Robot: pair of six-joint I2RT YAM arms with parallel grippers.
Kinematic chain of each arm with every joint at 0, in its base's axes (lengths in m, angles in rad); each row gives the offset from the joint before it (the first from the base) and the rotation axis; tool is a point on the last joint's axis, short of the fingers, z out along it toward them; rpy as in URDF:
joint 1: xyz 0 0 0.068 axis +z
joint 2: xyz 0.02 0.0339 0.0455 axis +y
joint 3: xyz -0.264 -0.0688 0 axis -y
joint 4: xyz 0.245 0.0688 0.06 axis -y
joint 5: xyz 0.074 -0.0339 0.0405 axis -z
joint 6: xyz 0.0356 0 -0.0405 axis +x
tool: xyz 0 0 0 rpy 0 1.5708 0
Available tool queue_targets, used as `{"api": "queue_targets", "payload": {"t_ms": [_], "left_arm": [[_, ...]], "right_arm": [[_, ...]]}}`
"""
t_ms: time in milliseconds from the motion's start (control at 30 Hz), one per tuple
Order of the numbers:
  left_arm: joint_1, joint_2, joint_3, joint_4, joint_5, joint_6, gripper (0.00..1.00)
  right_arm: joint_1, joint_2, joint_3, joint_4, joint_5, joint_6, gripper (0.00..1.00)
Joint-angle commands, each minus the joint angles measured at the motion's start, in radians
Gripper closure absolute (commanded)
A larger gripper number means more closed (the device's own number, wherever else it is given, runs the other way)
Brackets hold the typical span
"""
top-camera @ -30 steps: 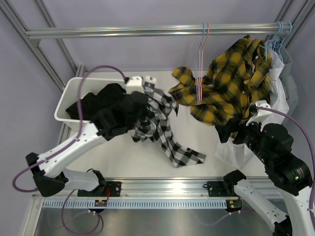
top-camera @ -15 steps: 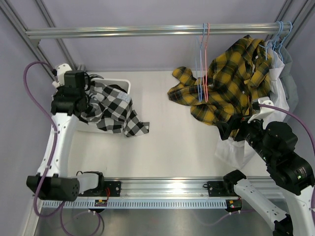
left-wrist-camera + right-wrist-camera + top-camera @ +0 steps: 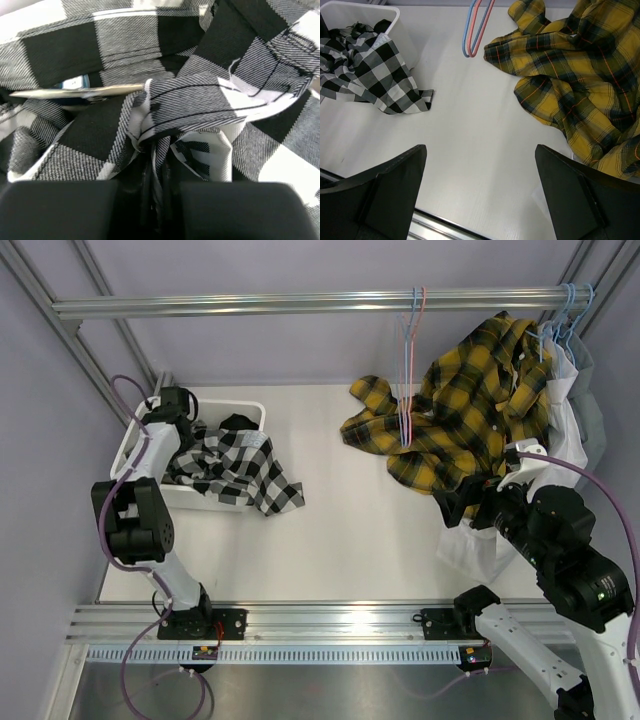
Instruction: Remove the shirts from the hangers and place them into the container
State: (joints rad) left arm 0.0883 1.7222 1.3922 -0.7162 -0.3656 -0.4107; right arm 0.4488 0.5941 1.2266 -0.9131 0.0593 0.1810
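Note:
The black-and-white checked shirt (image 3: 235, 470) lies across the white container (image 3: 128, 458), one end spilling over its near rim onto the table. My left gripper (image 3: 183, 443) reaches down into the container, shut on a fold of that shirt (image 3: 200, 100), which bunches between the fingers (image 3: 160, 190). A black shirt (image 3: 237, 423) shows under it. The yellow-and-black plaid shirt (image 3: 470, 410) hangs from the rail with its lower part on the table; a white shirt (image 3: 567, 430) hangs behind it. My right gripper (image 3: 455, 505) hovers open above the table (image 3: 480, 150), close to the plaid shirt (image 3: 580, 75).
Bare pink and blue hangers (image 3: 410, 370) dangle from the metal rail (image 3: 300, 305) at mid-table. Light blue hangers (image 3: 560, 320) carry the shirts at the rail's right end. The frame's slanted posts (image 3: 100, 340) run behind the container.
My left arm swung from mid-table back to the container, carrying the checked shirt, which now lies across it. The right arm barely moved and stayed open.

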Motion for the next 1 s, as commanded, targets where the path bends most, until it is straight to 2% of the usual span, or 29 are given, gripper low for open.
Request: {"api": "queue_targets", "payload": {"t_ms": [0,100,133,200,233,300,333,467,567,633,667,833,867,900,967], "left_arm": [[0.005,0.029,-0.009,0.035,0.065,0.004,0.85],[0.007,0.005,0.005,0.012,0.059,0.015,0.74],[0.008,-0.013,0.016,0.003,0.054,0.021,0.61],[0.007,-0.088,0.047,-0.012,0.042,0.029,0.48],[0.005,-0.119,0.063,-0.014,0.043,0.033,0.28],[0.002,-0.174,0.083,-0.034,0.053,0.039,0.13],[-0.001,-0.220,0.097,-0.048,0.053,0.041,0.02],[-0.080,-0.335,0.136,-0.109,-0.007,0.059,0.01],[-0.166,-0.438,0.117,-0.135,-0.022,0.017,0.01],[-0.286,-0.495,0.058,-0.143,-0.054,-0.039,0.01],[-0.379,-0.547,0.035,-0.158,-0.100,-0.071,0.01],[-0.632,-0.667,-0.189,-0.181,-0.173,-0.364,0.01],[-0.726,-0.676,-0.221,-0.184,-0.220,-0.422,0.01],[-0.777,-0.693,-0.254,-0.183,-0.243,-0.516,0.01],[-0.894,-0.687,-0.327,-0.178,-0.298,-0.601,0.01]], "right_arm": [[-0.004,0.001,-0.015,0.005,-0.018,0.003,0.00],[-0.004,0.007,-0.012,-0.004,-0.019,0.000,0.00],[-0.004,0.012,-0.009,-0.006,-0.022,-0.003,0.01],[-0.004,0.012,-0.004,-0.003,-0.024,-0.008,0.01],[-0.004,0.010,-0.003,0.000,-0.023,-0.011,0.00],[-0.004,0.012,-0.003,0.008,-0.027,-0.011,0.00],[-0.004,0.015,0.001,0.011,-0.029,-0.011,0.01],[-0.004,0.021,-0.001,0.029,-0.045,-0.014,0.00],[-0.004,0.030,-0.006,0.039,-0.052,-0.021,0.00],[-0.004,0.036,-0.007,0.043,-0.055,-0.028,0.01],[-0.004,0.038,-0.009,0.046,-0.055,-0.031,0.00],[-0.004,0.041,-0.025,0.071,-0.056,-0.034,0.01],[-0.004,0.041,-0.027,0.072,-0.082,-0.034,0.00],[-0.004,0.042,-0.032,0.079,-0.085,-0.034,0.01],[-0.005,0.041,-0.038,0.082,-0.091,-0.034,0.01]]}}
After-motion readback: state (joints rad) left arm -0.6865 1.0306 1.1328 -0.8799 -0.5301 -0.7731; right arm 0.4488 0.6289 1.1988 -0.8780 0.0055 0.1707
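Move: The left hand, low in the container, still has the black-and-white checked shirt between its barely parted fingers. The shirt's overhanging end lies about 24 cm to its right, 9 cm back and 5 cm lower. The container's middle is roughly 7 cm right and 2 cm back, and the visible black shirt about 16 cm right and 2 cm ahead. From the right hand, that overhanging end is some 35 cm left, 13 cm ahead and 28 cm below. Left fingers open wide, freeing the checked shirt; hand arcs up, right about 20 cm and back, then sinks towards its overhanging end. ##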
